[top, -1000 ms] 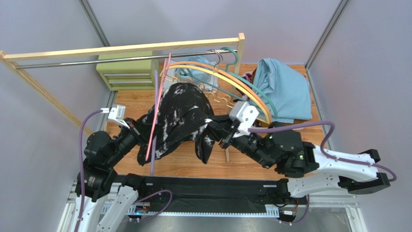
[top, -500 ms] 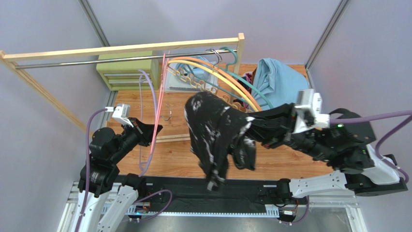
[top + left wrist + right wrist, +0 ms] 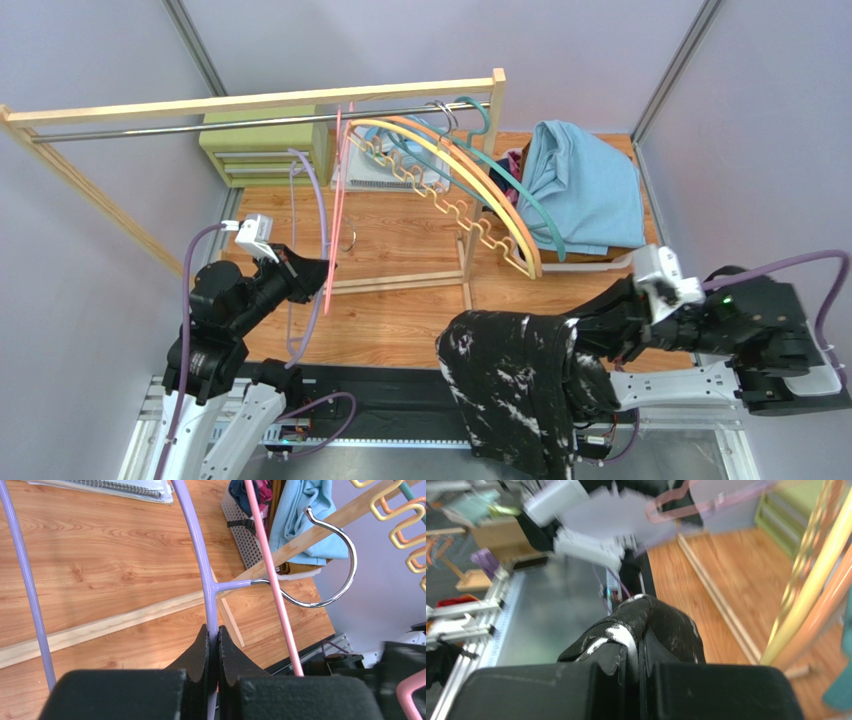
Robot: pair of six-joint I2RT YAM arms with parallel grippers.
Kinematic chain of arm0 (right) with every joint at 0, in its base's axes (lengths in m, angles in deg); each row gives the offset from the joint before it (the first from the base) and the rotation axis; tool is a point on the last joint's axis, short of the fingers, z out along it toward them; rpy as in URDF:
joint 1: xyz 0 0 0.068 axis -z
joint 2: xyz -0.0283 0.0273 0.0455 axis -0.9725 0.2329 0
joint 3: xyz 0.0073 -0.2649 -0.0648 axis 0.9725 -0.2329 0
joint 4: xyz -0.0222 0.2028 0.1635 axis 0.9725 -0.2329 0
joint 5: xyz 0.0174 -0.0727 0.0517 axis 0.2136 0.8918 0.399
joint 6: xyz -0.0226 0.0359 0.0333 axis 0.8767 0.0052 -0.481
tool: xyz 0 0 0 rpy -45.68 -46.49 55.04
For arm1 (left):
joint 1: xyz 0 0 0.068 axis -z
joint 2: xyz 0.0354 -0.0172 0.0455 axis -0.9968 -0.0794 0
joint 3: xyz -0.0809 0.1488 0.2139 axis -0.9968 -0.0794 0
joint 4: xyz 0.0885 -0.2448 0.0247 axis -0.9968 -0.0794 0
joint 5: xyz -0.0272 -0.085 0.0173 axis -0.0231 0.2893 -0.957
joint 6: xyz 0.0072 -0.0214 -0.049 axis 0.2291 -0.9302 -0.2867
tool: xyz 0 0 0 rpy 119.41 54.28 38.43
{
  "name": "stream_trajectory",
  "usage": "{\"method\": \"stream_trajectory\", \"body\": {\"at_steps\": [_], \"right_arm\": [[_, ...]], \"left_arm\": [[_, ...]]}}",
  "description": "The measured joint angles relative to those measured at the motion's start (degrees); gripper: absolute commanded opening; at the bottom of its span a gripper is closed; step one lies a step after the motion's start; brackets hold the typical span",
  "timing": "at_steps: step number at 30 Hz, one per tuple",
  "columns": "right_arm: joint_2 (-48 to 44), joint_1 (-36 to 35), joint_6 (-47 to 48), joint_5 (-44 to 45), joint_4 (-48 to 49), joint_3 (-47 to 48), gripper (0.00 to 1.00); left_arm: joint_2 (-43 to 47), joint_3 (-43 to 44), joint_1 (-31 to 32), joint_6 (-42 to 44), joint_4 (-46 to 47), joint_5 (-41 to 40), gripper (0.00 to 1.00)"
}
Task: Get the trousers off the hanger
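The black trousers with white speckles (image 3: 515, 395) hang free of the hanger, draped from my right gripper (image 3: 580, 345) over the table's near edge. In the right wrist view the jaws (image 3: 641, 655) are shut on a fold of this cloth (image 3: 661, 625). My left gripper (image 3: 300, 272) is at the left and holds a bare lilac hanger (image 3: 320, 225). In the left wrist view the gripper (image 3: 213, 636) is shut on the hanger's lilac bar (image 3: 197, 540), just below its metal hook (image 3: 340, 580). A thin pink hanger (image 3: 272, 580) crosses through that hook.
A wooden rack with a metal rail (image 3: 250, 120) spans the back. Several bare coloured hangers (image 3: 480, 190) hang at its right end. Light blue cloth (image 3: 585, 185) is piled at the back right. A green drawer box (image 3: 265, 150) and a notebook (image 3: 385, 172) lie behind.
My right arm has pulled the black speckled trousers off the lilac hanger, to the right and toward the near edge. The left gripper stays shut on the now bare hanger.
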Motion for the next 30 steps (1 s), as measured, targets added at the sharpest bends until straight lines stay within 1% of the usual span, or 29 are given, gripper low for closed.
{"method": "stream_trajectory", "body": {"at_steps": [6, 10, 12, 15, 18, 20, 24, 26, 30], "right_arm": [[-11.1, 0.0, -7.5, 9.6, -6.0, -17.3, 0.00], [-17.0, 0.0, -13.0, 21.2, -6.6, -23.8, 0.00], [-17.0, 0.0, -15.9, 28.7, -7.0, -25.1, 0.00], [-14.4, 0.0, -18.3, 39.2, -7.5, -26.0, 0.00], [-11.9, 0.0, -19.3, 49.0, -7.8, -26.3, 0.00], [-11.8, 0.0, -19.4, 55.7, -6.9, -27.1, 0.00], [-12.9, 0.0, -18.2, 63.8, -3.6, -28.5, 0.00], [-12.9, 0.0, -18.0, 66.5, -2.4, -29.1, 0.00], [-11.4, 1.0, -18.5, 68.6, -0.9, -30.4, 0.00]], "left_arm": [[0.0, 0.0, 0.0, 0.0, -0.9, 0.0, 0.00], [0.2, 0.0, 0.0, 0.1, -1.6, 0.0, 0.00], [0.2, 0.0, 0.0, 0.2, -1.6, 0.0, 0.00], [0.3, 0.0, 0.0, 0.2, -1.6, 0.0, 0.00], [0.4, 0.0, 0.0, 0.2, -1.7, 0.0, 0.00], [0.5, 0.0, 0.0, 0.2, -1.7, 0.0, 0.00], [0.6, 0.0, 0.0, 0.2, -1.7, 0.0, 0.00], [0.6, 0.0, 0.0, 0.2, -1.7, 0.0, 0.00], [0.7, -0.3, 0.0, 0.1, -1.7, 0.0, 0.00]]}}
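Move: The right gripper, holding the black trousers, has the basket with the folded light-blue trousers about 37 cm ahead, 13 cm to its right and some 37 cm below. The near ends of the yellow and orange hangers hang about 9 cm ahead and 4 cm left, roughly 4 cm lower; the teal hanger's end is 12 cm ahead and 1 cm left, similarly low. From the left gripper the basket lies about 23 cm ahead, 55 cm right and 23 cm down. Swing the right gripper down with the black trousers still pinched, dropping about 15 cm, then sweep it forward another 15 cm and somewhat to the right towards the basket. Meanwhile turn the wrist some 70 degrees clockwise, so the fingers go from pointing left to pointing forward. Keep the left gripper shut on the purple hanger, practically still. ##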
